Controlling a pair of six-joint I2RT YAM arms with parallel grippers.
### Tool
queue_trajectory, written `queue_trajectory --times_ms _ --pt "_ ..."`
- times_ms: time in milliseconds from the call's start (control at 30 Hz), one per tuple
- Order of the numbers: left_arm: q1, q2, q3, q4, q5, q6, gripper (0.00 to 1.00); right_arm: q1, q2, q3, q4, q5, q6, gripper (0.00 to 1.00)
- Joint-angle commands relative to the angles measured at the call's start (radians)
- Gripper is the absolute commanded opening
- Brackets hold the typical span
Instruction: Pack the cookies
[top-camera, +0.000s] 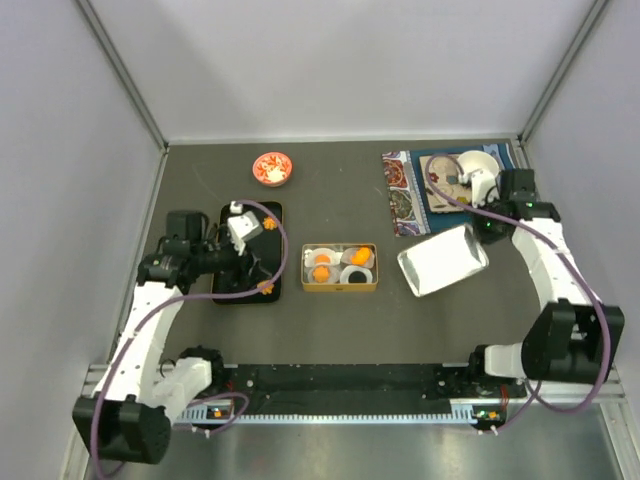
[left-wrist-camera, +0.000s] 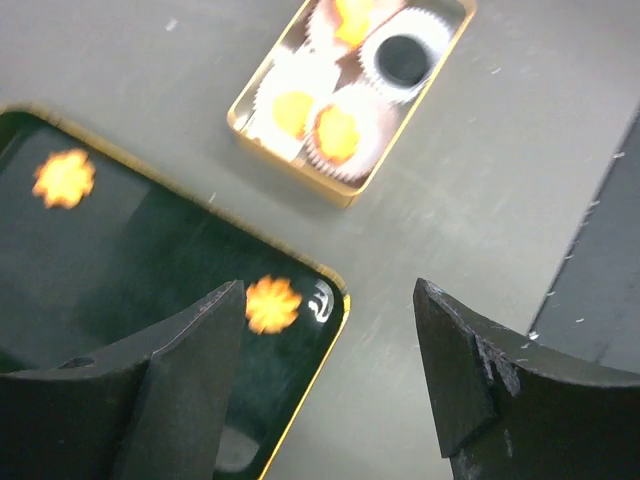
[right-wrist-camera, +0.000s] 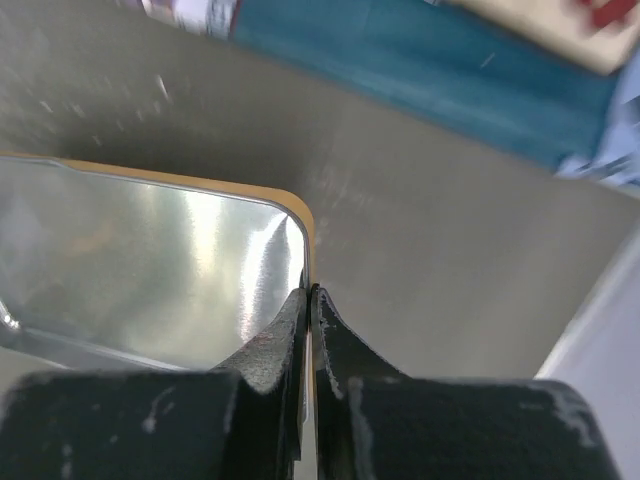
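Two flower-shaped orange cookies (left-wrist-camera: 64, 178) (left-wrist-camera: 272, 303) lie on a black gold-rimmed tray (left-wrist-camera: 150, 260), which sits at the left in the top view (top-camera: 232, 270). A gold tin (left-wrist-camera: 437, 52) (top-camera: 340, 287) holds white paper cups; some carry orange cookies (left-wrist-camera: 338, 133) (top-camera: 360, 256) and one cup (left-wrist-camera: 402, 60) holds a round black item. My left gripper (left-wrist-camera: 328, 295) (top-camera: 248, 268) hangs open over the tray's corner, the nearer cookie just inside its left finger. My right gripper (right-wrist-camera: 310, 293) (top-camera: 486, 236) is shut on the rim of the silver tin lid (right-wrist-camera: 150, 270) (top-camera: 443, 260).
A small red bowl (top-camera: 271, 168) stands at the back left. A patterned teal cloth (top-camera: 405, 190) (right-wrist-camera: 430, 60) with a white dish on it lies at the back right, just beyond the lid. Grey walls close in on three sides.
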Motion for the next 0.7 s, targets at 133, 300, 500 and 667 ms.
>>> queue_trajectory --times_ms 133,300,500,667 --pt "-0.348 0.185 0.230 0.092 -0.017 -0.237 0.73 0.026 -0.178 0.280 -0.104 -0.126 0.074 0.00" --pt "-0.425 0.281 0.305 0.229 0.025 -0.338 0.73 0.066 -0.200 0.398 -0.102 -0.203 0.146 0.00" --pt "-0.488 0.395 0.370 0.500 0.101 -0.604 0.74 0.149 -0.213 0.430 -0.006 -0.230 0.271 0.00" --pt "-0.513 0.474 0.396 0.701 0.140 -0.830 0.74 0.206 -0.221 0.409 0.080 -0.194 0.357 0.00"
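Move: The cookie tin stands about 36 cm to the right hand's left, 3 cm nearer the base and 8 cm lower; the floral plate is some 21 cm ahead, 4 cm left. From the left hand the tin is about 21 cm right, 8 cm ahead and 14 cm below, with the dark tray's middle 11 cm ahead, 5 cm left, and a flower cookie almost underneath, 2 cm ahead. Right hand lifts the pinched lid about 20 cm and left; left hand, open, sweeps right towards the tin. ##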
